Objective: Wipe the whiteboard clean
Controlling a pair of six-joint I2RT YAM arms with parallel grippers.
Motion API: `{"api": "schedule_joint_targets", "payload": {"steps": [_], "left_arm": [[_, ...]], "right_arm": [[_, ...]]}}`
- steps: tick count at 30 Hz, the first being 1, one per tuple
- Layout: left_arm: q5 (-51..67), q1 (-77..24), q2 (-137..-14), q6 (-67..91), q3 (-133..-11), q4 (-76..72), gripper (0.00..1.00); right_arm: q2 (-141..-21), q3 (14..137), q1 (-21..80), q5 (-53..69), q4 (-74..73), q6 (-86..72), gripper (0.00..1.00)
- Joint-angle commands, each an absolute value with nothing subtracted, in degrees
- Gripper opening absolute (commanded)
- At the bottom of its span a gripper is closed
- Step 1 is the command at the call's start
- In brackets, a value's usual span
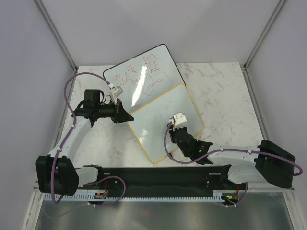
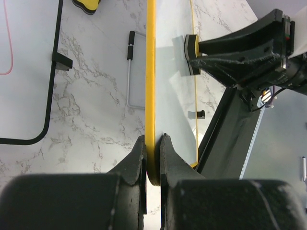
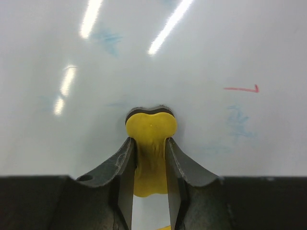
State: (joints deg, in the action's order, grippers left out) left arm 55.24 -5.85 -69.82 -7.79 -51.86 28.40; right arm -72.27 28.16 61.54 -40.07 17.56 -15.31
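The whiteboard (image 1: 160, 112) with the yellow frame lies tilted across the table's middle, partly over a larger board. My left gripper (image 1: 128, 116) is shut on its left edge; in the left wrist view the fingers (image 2: 152, 148) pinch the yellow frame (image 2: 151, 72). My right gripper (image 1: 173, 130) is over the board's middle, shut on a yellow eraser (image 3: 151, 125) whose dark pad presses flat on the white surface. Faint blue smears (image 3: 237, 122) and a short red mark (image 3: 242, 88) lie to the eraser's right. The eraser (image 2: 192, 53) also shows from the left wrist.
A larger black-framed whiteboard (image 1: 144, 72) with red scribbles lies at the back, under the yellow one's far corner. A thin metal stand (image 2: 130, 72) and a small black clip (image 2: 196, 114) show by the board. A yellow and black object (image 2: 86, 4) sits at the far edge.
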Motion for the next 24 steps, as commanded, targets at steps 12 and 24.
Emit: {"api": "schedule_joint_targets", "payload": {"steps": [12, 24], "left_arm": [[53.9, -6.9, -69.4, -17.7, -54.1, 25.1, 0.02], [54.1, -6.9, -69.6, -17.3, -54.4, 25.1, 0.02]], "right_arm": [[-67.7, 24.0, 44.3, -36.0, 14.0, -20.0, 0.00], [-72.9, 26.3, 55.2, -27.3, 14.6, -18.5, 0.00]]}}
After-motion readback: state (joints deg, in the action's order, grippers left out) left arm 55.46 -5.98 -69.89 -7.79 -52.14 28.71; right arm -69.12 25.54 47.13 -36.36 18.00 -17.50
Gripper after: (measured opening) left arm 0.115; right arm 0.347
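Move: The right hand holds the yellow eraser against the lower whiteboard. The leftover red mark is about 8 cm ahead and 6 cm to its right, practically level; the board's right yellow edge is some 13 cm right and 6 cm ahead. The near black clip sits roughly 14 cm straight back. From the left hand, pinching the board's left corner, the mark is about 25 cm right, 2 cm ahead and slightly lower. The right hand drags its eraser about 10 cm right, 5 forward, towards the mark, then slightly back left. ##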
